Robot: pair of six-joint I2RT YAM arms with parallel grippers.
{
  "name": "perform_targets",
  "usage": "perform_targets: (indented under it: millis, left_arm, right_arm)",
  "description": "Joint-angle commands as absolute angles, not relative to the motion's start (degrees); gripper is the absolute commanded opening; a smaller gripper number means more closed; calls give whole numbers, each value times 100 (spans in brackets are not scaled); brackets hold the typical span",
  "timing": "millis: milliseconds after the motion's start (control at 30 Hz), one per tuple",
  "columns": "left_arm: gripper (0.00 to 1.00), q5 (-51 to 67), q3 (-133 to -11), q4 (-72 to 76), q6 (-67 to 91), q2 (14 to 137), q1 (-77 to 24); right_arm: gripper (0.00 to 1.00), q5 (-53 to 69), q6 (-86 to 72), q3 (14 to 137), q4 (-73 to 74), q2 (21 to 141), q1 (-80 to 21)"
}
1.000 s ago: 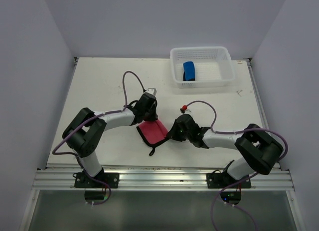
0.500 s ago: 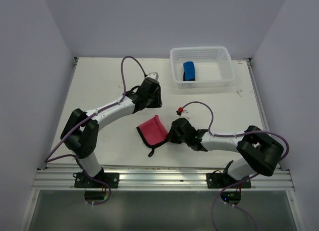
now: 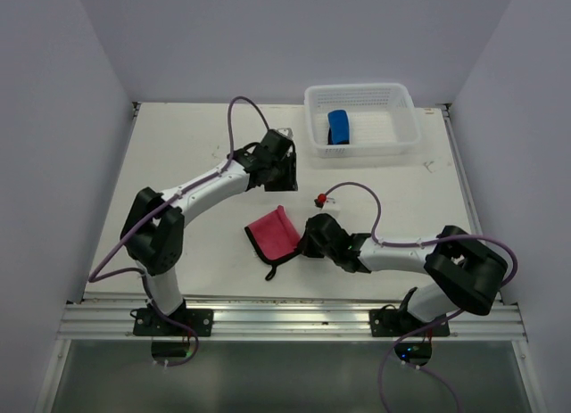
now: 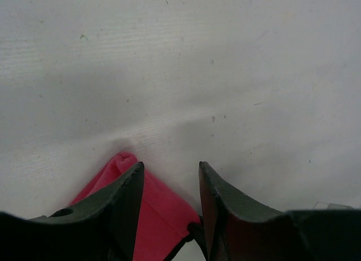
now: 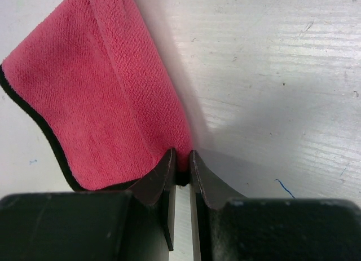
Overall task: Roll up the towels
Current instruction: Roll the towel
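A pink-red towel (image 3: 273, 232) with dark edging lies folded on the table, slightly humped along its right side. My right gripper (image 3: 304, 243) is shut on its near right corner; in the right wrist view the fingertips (image 5: 181, 154) pinch the edge of the towel (image 5: 101, 92). My left gripper (image 3: 285, 179) hangs open above the table, beyond the towel and apart from it. In the left wrist view its jaws (image 4: 169, 165) stand apart and hold nothing, and the towel (image 4: 163, 216) shows below them. A rolled blue towel (image 3: 338, 127) sits in the basket.
The white mesh basket (image 3: 384, 123) stands at the back right of the table. A purple cable with a red tag (image 3: 320, 199) loops over the right arm. Walls close in the table on the left, right and back.
My left gripper has opened, let go of the pink-red towel and drawn away toward the back of the table. The towel has settled flatter. The right gripper stays shut on its corner.
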State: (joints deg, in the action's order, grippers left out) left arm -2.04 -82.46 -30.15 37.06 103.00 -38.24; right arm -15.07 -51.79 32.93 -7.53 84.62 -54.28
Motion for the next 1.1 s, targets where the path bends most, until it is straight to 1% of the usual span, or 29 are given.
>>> perform_targets:
  millis: [0,233,400,567,1067]
  left_arm:
    - [47,-26,-8139,-3278,3876,10468,-3964]
    - [48,-184,-8060,-3032,3981,10670,-4306]
    - [48,-369,-7972,-3102,3973,10881,-4350]
    - [48,-685,-7884,-3348,3964,10995,-4430]
    - [46,-1616,-8174,-4209,3946,11127,-4684]
  right_arm:
    - [0,-1828,-5186,3278,-527,8429,-5511]
    - [0,-1837,-5282,3340,-536,8534,-5616]
    - [0,-1907,-5361,3287,-492,8482,-5634]
    - [0,-1969,-5405,3234,-492,8411,-5625]
    - [0,-2004,-5493,3208,-510,8499,-5634]
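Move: The red towel, folded into a rough square, has its middle about 9 cm back of the left hand, 4 cm to its left and some 11 cm below; its black loop lies about 19 cm back, 5 cm left, equally low. The blue towel in the basket is roughly 24 cm ahead, 15 cm right and 9 cm lower. The right hand pinches a red towel corner, the towel's middle about 4 cm ahead, 7 cm left and 1 cm below. Down and back comes the left hand, about 9 cm lower and 6 cm nearer its base, swinging a little right and then left again, towards the folded edge of the red towel. The wrist rolls its left side up by some 20 degrees and tips down slightly; the fingers stay half open, ending just over the cloth. The right hand stays put, still pinching its corner. ##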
